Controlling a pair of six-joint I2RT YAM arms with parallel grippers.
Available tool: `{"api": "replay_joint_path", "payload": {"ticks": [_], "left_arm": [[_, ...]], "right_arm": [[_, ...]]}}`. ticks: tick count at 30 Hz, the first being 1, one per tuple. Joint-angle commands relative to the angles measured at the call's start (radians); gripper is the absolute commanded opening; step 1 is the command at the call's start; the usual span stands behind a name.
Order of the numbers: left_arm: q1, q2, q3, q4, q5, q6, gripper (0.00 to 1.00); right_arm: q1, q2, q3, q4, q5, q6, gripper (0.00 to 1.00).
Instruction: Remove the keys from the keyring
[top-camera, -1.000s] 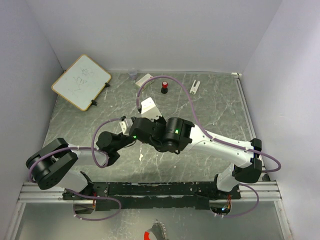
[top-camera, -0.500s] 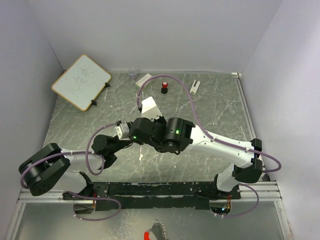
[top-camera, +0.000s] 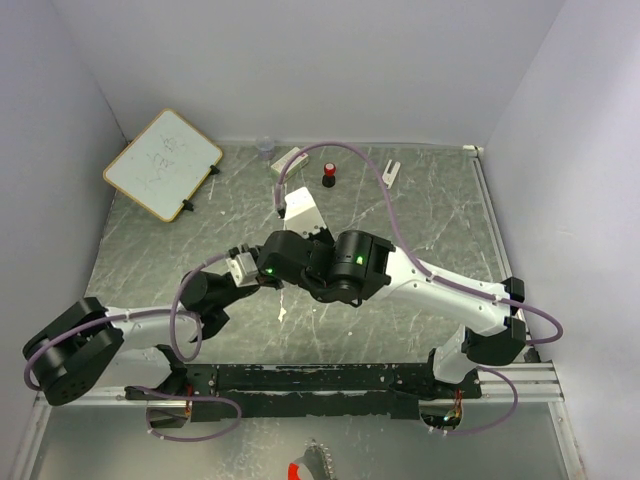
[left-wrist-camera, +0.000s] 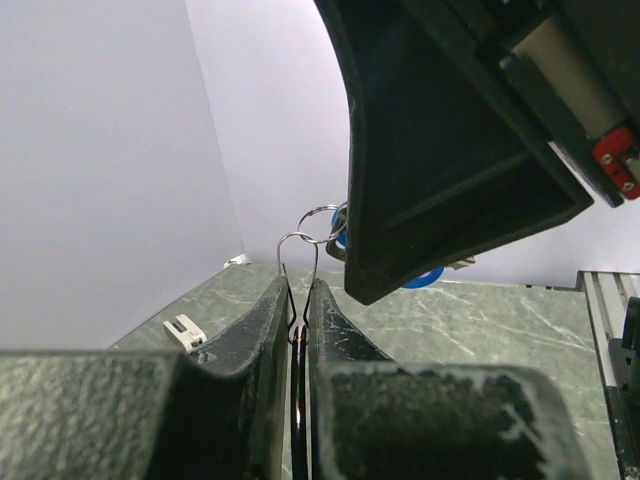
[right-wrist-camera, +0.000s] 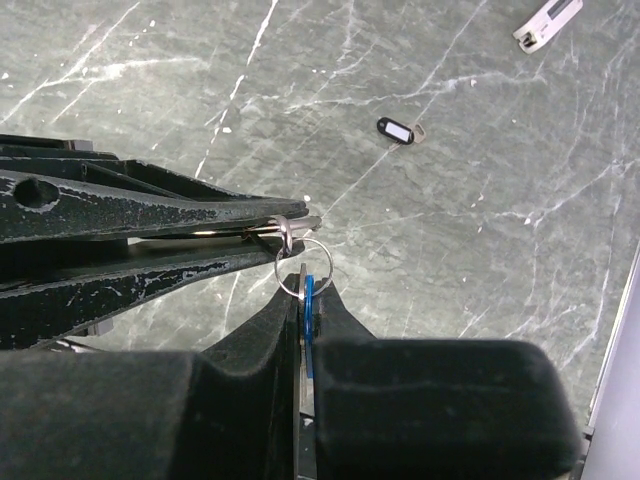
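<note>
My two grippers meet over the middle of the table, the left gripper (top-camera: 298, 268) facing the right gripper (top-camera: 322, 278). In the left wrist view the left gripper (left-wrist-camera: 298, 288) is shut on a thin silver wire loop (left-wrist-camera: 298, 248). A small round keyring (left-wrist-camera: 322, 214) hangs from that loop. In the right wrist view the right gripper (right-wrist-camera: 310, 288) is shut on the blue-headed key (right-wrist-camera: 308, 297) and a silver key beside it, both hanging on the keyring (right-wrist-camera: 303, 263). A black key (right-wrist-camera: 396, 130) tag lies loose on the table.
A whiteboard (top-camera: 162, 163) leans at the back left. A red-and-black knob (top-camera: 328, 177), a white clip (top-camera: 390, 172), a white card (top-camera: 288, 159) and a small clear cup (top-camera: 265, 148) sit near the back wall. The white piece just behind the grippers is part of the right arm.
The left arm's elbow and shoulder have swung left and down toward the near edge. Both grippers have stayed together at the middle, and the left one has just closed on the wire loop.
</note>
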Motion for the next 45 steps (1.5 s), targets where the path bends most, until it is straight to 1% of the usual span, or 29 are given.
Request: {"api": "replay_joint_path", "payload": {"ticks": [1,7,11,14,19,24,26,33,36,41,45], "left_arm": [[-0.003,-0.027,-0.009,-0.073,-0.072,0.084,0.09],[-0.004,-0.038,-0.007,-0.161,-0.063,0.151,0.10],[-0.003,-0.064,-0.006,-0.234,0.018,0.184,0.10],[-0.004,-0.096,0.005,-0.306,0.083,0.207,0.10],[-0.003,-0.185,0.045,-0.524,0.182,0.283,0.09],[-0.004,-0.285,0.104,-0.766,0.263,0.369,0.09],[-0.003,-0.309,0.131,-0.831,0.299,0.390,0.09],[-0.004,-0.387,0.173,-0.937,0.447,0.412,0.09],[-0.003,-0.395,0.192,-0.978,0.483,0.426,0.08],[-0.003,-0.398,0.197,-0.972,0.540,0.425,0.07],[-0.003,-0.410,0.199,-0.931,0.615,0.399,0.09]], "right_arm": [[-0.006,-0.017,0.044,-0.062,0.054,-0.004,0.00],[-0.006,-0.022,0.076,-0.062,0.067,-0.023,0.00],[-0.006,-0.026,0.088,-0.059,0.099,-0.036,0.00],[-0.006,-0.014,0.087,-0.054,0.092,-0.068,0.00],[-0.006,0.005,0.075,-0.061,0.057,-0.104,0.00],[-0.008,-0.012,0.043,-0.061,0.032,-0.111,0.00],[-0.008,-0.011,0.037,-0.060,0.020,-0.116,0.00],[-0.008,-0.007,0.011,-0.033,-0.034,-0.161,0.00],[-0.007,-0.020,0.004,0.029,-0.087,-0.210,0.00],[-0.007,-0.065,-0.023,0.143,-0.210,-0.304,0.00],[-0.009,-0.095,-0.063,0.211,-0.305,-0.358,0.00]]}}
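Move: Pinching the keyring's steel wire already, the left hand has the blue tag, held in the right fingers and still linked by its small ring, about 2 cm back and 2 cm to its right, level in height. For the right hand the keyring grip is 2 cm ahead and 2 cm left, level. From the right hand the black tag lies on the table some 11 cm ahead, 8 cm right and 28 cm below, the white clip about 26 cm ahead, 18 cm right, equally low. Drawing back about 5 cm and sinking some 2 cm, the left hand keeps its pinch on the keyring while its upslanted fingers dip about 30 degrees towards level, the tips coming round beside the right ones. The right hand keeps hold of the blue tag, lifts a centimetre, then sinks and eases back 2–3 cm, turning counter-clockwise. ##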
